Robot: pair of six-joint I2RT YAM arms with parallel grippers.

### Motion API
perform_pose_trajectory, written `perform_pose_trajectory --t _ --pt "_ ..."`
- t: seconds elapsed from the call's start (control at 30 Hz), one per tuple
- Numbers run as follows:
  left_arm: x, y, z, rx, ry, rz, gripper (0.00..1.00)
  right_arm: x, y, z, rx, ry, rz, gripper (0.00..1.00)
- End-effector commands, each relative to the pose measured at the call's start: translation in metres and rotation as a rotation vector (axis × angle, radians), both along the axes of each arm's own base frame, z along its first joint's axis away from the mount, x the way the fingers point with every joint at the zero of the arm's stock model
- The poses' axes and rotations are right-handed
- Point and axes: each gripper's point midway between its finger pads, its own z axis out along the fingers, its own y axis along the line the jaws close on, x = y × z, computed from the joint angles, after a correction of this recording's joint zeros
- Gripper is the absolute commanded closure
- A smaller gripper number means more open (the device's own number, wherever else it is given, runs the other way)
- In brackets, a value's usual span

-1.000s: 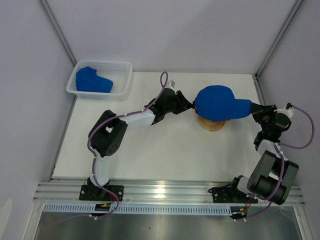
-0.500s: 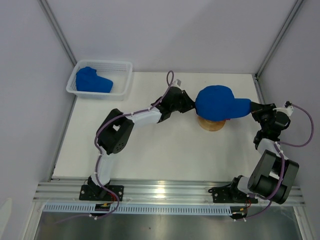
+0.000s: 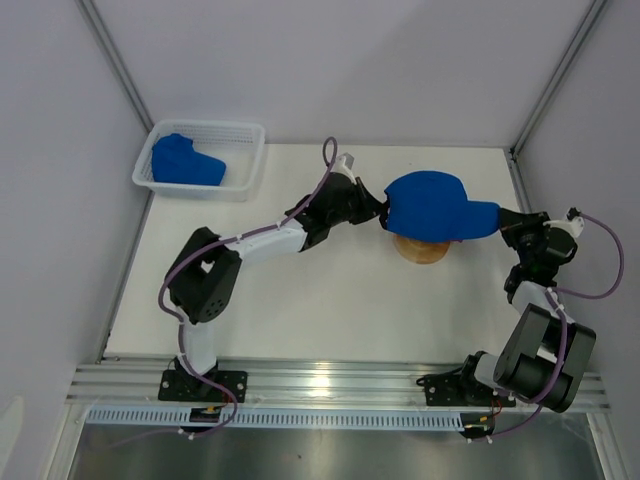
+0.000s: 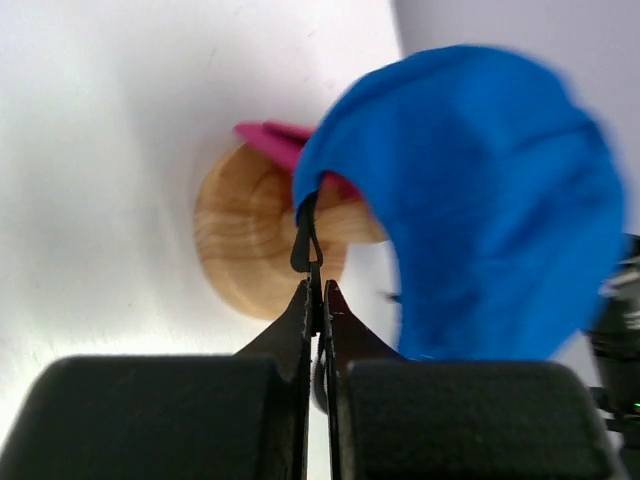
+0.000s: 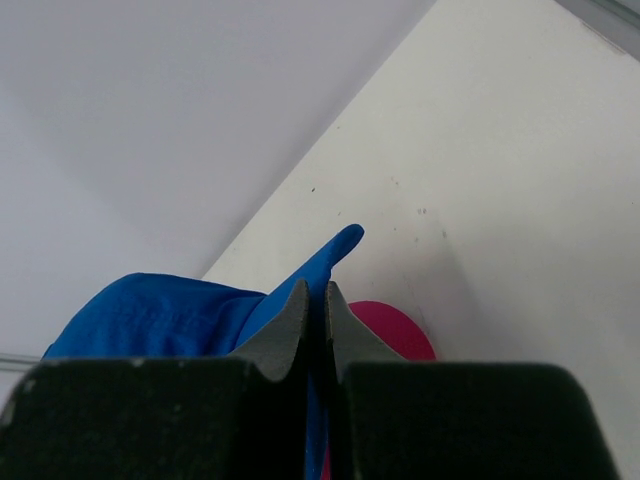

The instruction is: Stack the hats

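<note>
A royal blue hat [image 3: 430,205] hangs over the round wooden stand [image 3: 422,250], held between both arms. My left gripper [image 3: 378,211] is shut on the black strap at the hat's back edge [image 4: 305,245]; the jaws [image 4: 317,290] are pressed together on it. My right gripper [image 3: 507,222] is shut on the blue brim [image 5: 330,255]. In the left wrist view a magenta-pink hat [image 4: 270,140] shows under the blue hat [image 4: 480,200], on the stand [image 4: 250,240]. Its pink brim [image 5: 395,328] also shows in the right wrist view. Another blue hat [image 3: 185,160] lies in the basket.
The white mesh basket [image 3: 245,150] stands at the table's back left corner. Grey walls and metal frame posts close in the back and both sides. An aluminium rail [image 3: 330,385] runs along the near edge.
My left gripper has closed from partly open onto the blue hat's back strap. The hat has shifted slightly left. The right gripper has kept its hold on the brim.
</note>
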Motion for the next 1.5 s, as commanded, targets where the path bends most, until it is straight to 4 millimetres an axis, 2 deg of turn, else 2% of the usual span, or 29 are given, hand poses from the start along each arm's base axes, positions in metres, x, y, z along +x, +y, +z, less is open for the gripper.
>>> perform_pose_trajectory --t 0.0,0.07,0.23,0.5,0.6,0.73,0.83,0.87,1.03,1.17,1.2,1.27,1.3,1.33,1.37,1.4,1.47 --pt "0.000 0.002 0.072 -0.080 -0.174 -0.004 0.99 -0.003 -0.001 0.013 -0.050 -0.042 -0.018 1.00" --pt "0.000 0.001 0.076 -0.085 -0.180 -0.012 0.99 -0.002 0.000 0.019 -0.056 -0.055 -0.009 1.00" --pt "-0.002 -0.001 0.103 -0.118 -0.224 -0.026 0.99 -0.001 -0.002 0.032 -0.065 -0.076 -0.017 1.00" --pt "-0.013 0.013 0.152 -0.146 -0.337 -0.025 0.99 0.005 -0.010 0.033 -0.034 -0.088 -0.048 1.00" --pt "-0.012 0.013 0.162 -0.149 -0.361 -0.025 0.99 0.006 -0.011 0.041 -0.020 -0.122 -0.055 1.00" --pt "-0.008 0.010 0.165 -0.133 -0.368 -0.030 0.99 0.006 -0.014 0.056 -0.041 -0.152 -0.065 1.00" --pt "-0.008 0.005 0.162 -0.130 -0.360 -0.044 0.99 0.002 -0.023 0.060 -0.076 -0.139 -0.121 1.00" --pt "-0.007 0.004 0.156 -0.122 -0.350 -0.050 0.99 -0.001 -0.025 0.052 -0.087 -0.115 -0.138 1.00" --pt "-0.010 0.000 0.142 -0.105 -0.327 -0.070 0.99 -0.014 -0.037 0.050 -0.127 -0.119 -0.225 1.00" --pt "-0.011 0.000 0.135 -0.074 -0.327 -0.076 0.99 -0.013 -0.033 0.068 -0.161 -0.161 -0.193 1.00" --pt "-0.012 0.001 0.126 -0.061 -0.313 -0.076 0.99 -0.011 -0.028 0.072 -0.170 -0.173 -0.161 1.00" --pt "-0.015 0.001 0.122 -0.066 -0.311 -0.078 0.99 -0.008 -0.024 0.083 -0.190 -0.201 -0.132 1.00" --pt "-0.019 0.005 0.106 -0.051 -0.288 -0.084 0.99 -0.008 -0.019 0.087 -0.196 -0.213 -0.105 1.00" --pt "-0.022 0.003 0.109 -0.069 -0.302 -0.087 0.99 -0.008 -0.017 0.090 -0.199 -0.227 -0.096 1.00" --pt "-0.023 0.004 0.105 -0.070 -0.297 -0.085 0.99 -0.009 -0.015 0.097 -0.207 -0.249 -0.089 1.00" --pt "-0.026 0.006 0.092 -0.057 -0.278 -0.087 0.99 -0.009 -0.013 0.100 -0.206 -0.257 -0.084 1.00" --pt "-0.027 0.007 0.089 -0.049 -0.280 -0.090 0.99 -0.009 -0.010 0.109 -0.208 -0.281 -0.069 1.00"
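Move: The pink hats on the stand, where the held blue hat is to go, lie about 12 cm to the right of my left hand, level with it forward and back, and some 3 cm lower. From my right hand they are roughly 12 cm left, 2 cm farther out and 5 cm lower. The blue hat hangs between my hands, its middle about 11 cm right of my left hand and near its height; the stand's round foot lies 11 cm right, 2 cm nearer and 16 cm below that hand. Keeping the blue hat's back strap pinched in my left hand, I raise that hand about 10 cm beside the pink hats, tipping its fingers upward some 13 degrees, then sink back nearly 4 cm while easing slightly back. My right hand, still gripping the brim, rises about 5 cm, mostly in the second half, drifting a little to the right. ##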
